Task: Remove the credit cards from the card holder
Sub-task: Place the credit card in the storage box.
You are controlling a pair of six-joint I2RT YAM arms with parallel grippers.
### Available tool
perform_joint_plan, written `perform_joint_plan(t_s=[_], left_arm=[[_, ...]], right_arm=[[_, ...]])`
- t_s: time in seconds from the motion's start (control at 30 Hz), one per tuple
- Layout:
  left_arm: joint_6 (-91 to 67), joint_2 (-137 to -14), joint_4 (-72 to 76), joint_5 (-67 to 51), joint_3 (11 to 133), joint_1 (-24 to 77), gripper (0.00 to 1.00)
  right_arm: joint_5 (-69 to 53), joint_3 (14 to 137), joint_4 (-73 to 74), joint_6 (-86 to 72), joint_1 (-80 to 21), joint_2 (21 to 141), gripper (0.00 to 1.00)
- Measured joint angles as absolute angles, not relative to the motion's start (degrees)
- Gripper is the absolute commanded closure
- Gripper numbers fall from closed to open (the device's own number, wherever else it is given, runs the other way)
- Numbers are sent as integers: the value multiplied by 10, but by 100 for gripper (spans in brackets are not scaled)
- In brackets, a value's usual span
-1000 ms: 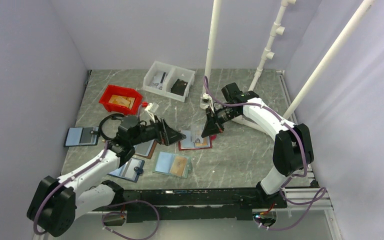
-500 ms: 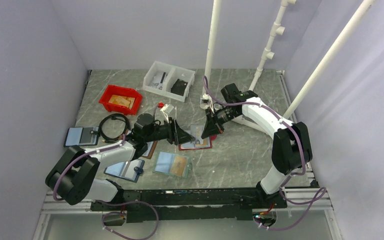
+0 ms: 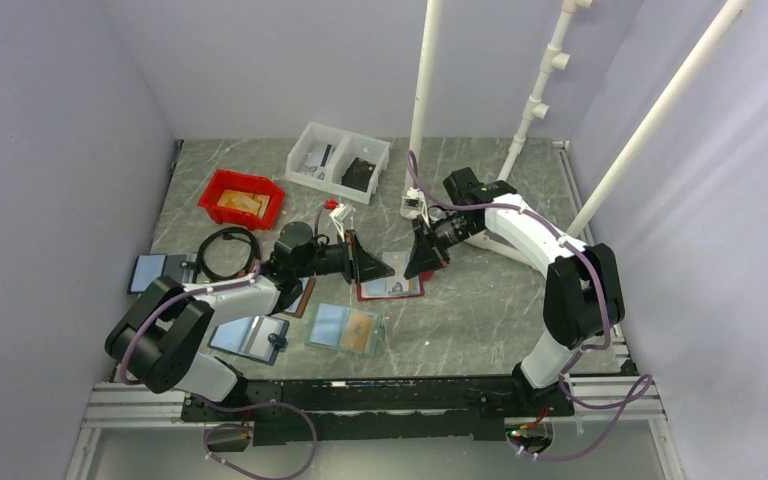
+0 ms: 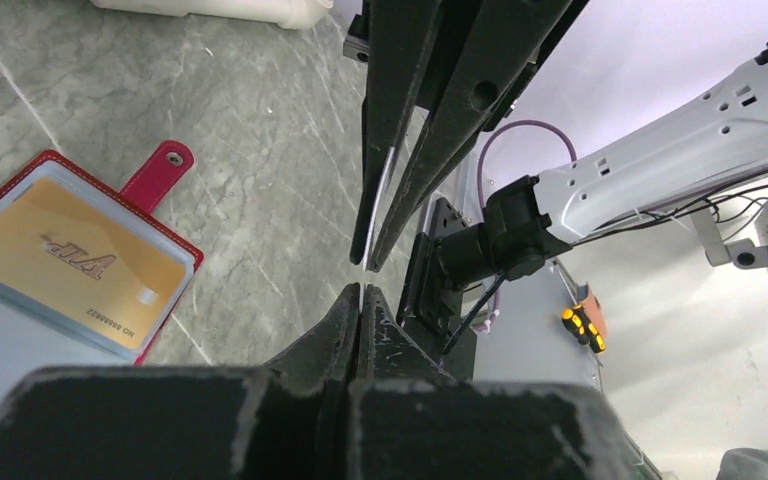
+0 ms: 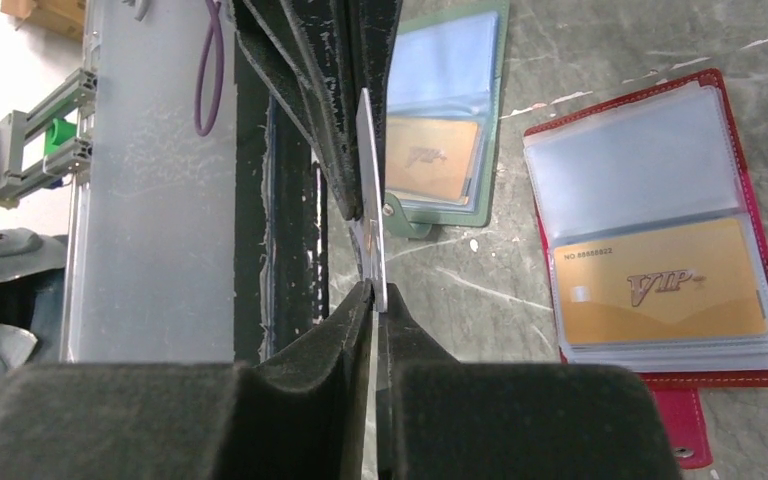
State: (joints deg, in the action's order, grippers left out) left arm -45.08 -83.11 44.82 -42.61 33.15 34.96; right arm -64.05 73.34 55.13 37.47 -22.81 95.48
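Note:
The red card holder lies open on the table, with a tan-orange VIP card in its lower sleeve and a pale blue-grey sleeve above it. In the left wrist view the card holder shows its pink-red tab. Well above the holder, one thin pale credit card hangs edge-on between both grippers. My right gripper is shut on one end of the card. My left gripper is shut on the opposite end. In the top view the left gripper and right gripper meet tip to tip.
A light teal holder with an orange card lies near the front, a brown holder and a blue one to its left. A black cable, red bin, white tray and white post stand behind.
My left arm has reached right to the card that my right gripper holds, and its jaws have gone from open to shut on the card. The right gripper has barely moved.

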Motion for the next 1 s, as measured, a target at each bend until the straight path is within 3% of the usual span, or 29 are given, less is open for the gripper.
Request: perform_joint_plan(t_s=[0.1,0.3,0.6,1.0], left_arm=[[-439,-827,437,-428,332,350,100],[-385,-769,296,-427,337,329,100],[-264,-722,14,-421,449,152,100],[-114,-945,-216,-398,774,38,100]], right_arm=[[-635,733,550,373,-228,955,67],[-608,736,538,364,-228,951,57],[-522,730,513,358,-227,887,56],[-480,610,453,396,-228,694,54]])
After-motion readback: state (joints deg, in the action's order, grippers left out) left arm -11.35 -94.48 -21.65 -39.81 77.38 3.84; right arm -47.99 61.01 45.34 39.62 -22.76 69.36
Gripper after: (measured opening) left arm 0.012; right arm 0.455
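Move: The left gripper holds the card, its far end pinched by the right gripper. The white storage box's left compartment lies about 34 cm ahead of the left hand, 16 cm to its left and 13 cm below. The red tray sits about 26 cm ahead and 31 cm left of that hand; the open red card holder is 6 cm straight ahead, on the table. From the right hand, the compartment is roughly 35 cm ahead and 20 cm left. Open the right gripper about halfway to let go of the card, then draw it off to the right and up a few centimetres, rolling about 30 degrees. Keep the left fingers shut on the card and sweep it about 19 cm forward and 18 cm left towards the storage box, rising slightly overall, swinging the wrist counter-clockwise and dipping the fingertips. ##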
